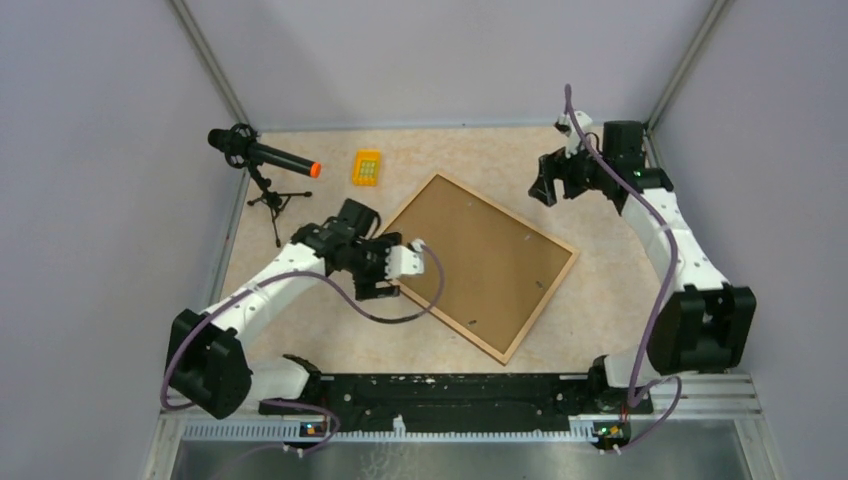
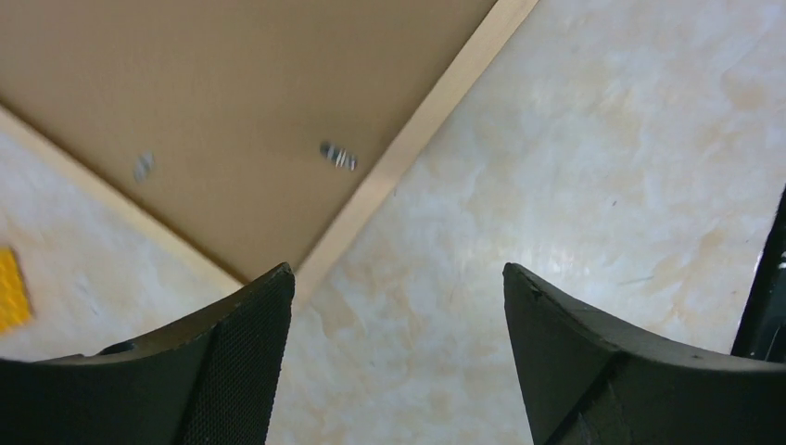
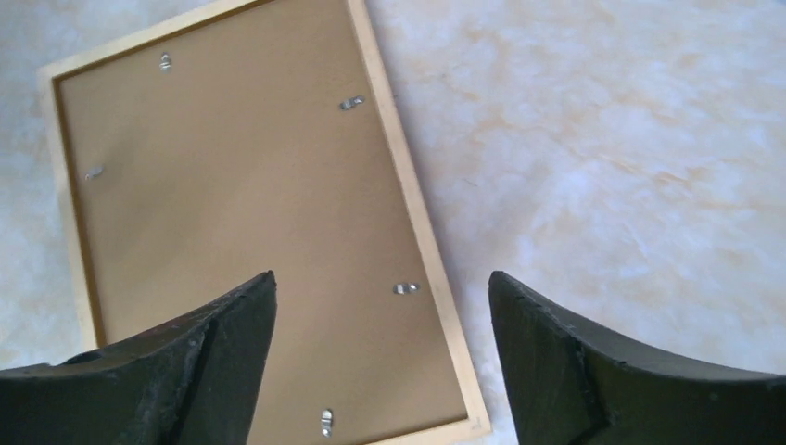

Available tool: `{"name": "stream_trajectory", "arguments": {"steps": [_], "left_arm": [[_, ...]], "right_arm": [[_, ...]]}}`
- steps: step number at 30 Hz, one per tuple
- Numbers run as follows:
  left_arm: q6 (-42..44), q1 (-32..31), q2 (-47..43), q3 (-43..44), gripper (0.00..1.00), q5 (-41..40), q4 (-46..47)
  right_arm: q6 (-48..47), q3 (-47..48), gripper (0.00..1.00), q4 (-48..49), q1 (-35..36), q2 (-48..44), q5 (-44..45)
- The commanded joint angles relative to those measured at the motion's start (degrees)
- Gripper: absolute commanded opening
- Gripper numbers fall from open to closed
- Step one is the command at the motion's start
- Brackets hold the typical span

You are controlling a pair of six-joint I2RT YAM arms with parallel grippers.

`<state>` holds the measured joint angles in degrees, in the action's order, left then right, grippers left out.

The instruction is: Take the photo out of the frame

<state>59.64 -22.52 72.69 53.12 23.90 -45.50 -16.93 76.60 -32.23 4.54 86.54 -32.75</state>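
The frame (image 1: 478, 262) lies back side up on the table, its brown fibreboard back inside a narrow pale wooden rim. Small metal tabs (image 3: 406, 288) hold the back in. The photo is hidden under the backing. My left gripper (image 1: 385, 272) is at the frame's left corner, open with nothing between its fingers; in the left wrist view the left gripper (image 2: 399, 278) looks down on bare table just beside that corner of the frame (image 2: 213, 111). My right gripper (image 1: 548, 187) hovers open, off the frame's far right side. From the right wrist the right gripper (image 3: 382, 278) sees the frame (image 3: 250, 204) well below.
A black telescope (image 1: 262, 155) with an orange tip stands on a small tripod at the back left. A small yellow block (image 1: 367, 167) lies near it, behind the frame. Grey walls close the table on three sides. The arms' base rail (image 1: 450, 390) runs along the near edge.
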Motion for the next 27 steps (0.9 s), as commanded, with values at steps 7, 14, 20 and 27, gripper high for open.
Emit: {"name": "stream_trajectory", "arguments": {"steps": [7,14,20,27], "left_arm": [[-2.48,-26.76,13.51,10.55,0.79,-12.11,-0.39],[-1.60,-36.68,20.57,10.68,0.70,-17.95,2.89],[-3.91,-40.70,24.40,9.99,0.62,-22.75,5.85],[-5.97,-43.93,28.93,9.11,0.49,-26.73,8.67]], "right_arm": [[11.03,-8.24,0.99,7.81,-1.50,-18.89,12.21],[12.45,-8.04,0.99,-1.66,-6.00,-16.11,0.99],[9.99,-11.66,0.99,-6.64,-12.66,-14.96,-10.87],[8.93,-14.14,0.99,-9.81,-22.07,-10.70,-21.69]]}}
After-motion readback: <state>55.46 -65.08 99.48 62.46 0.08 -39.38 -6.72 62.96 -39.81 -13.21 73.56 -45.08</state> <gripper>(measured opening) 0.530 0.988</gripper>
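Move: The near-left rail of the frame, at the stretch the left hand makes for, lies about 13 cm to its right, 7 cm back and 9 cm below. A metal clip sits 6 cm farther right of that spot and level with it; another clip is some 4 cm ahead and 4 cm right of the hand, and the frame's left corner 8 cm ahead and 6 cm left. From the right hand, the frame's right corner is roughly 5 cm back, 5 cm right and 19 cm below; that rail stretch lies 22 cm back and 24 cm left. No touch can be made out; the left fingers end astride the frame's near-left rail, one over the board and one over the table. That hand swings right some 14 cm and back 7 cm, then sinks about 8 cm, turning 30 degrees clockwise, steepening and partly closing. The right hand opens wide and draws back and right, rising first, then sinking again towards the frame's right corner. ##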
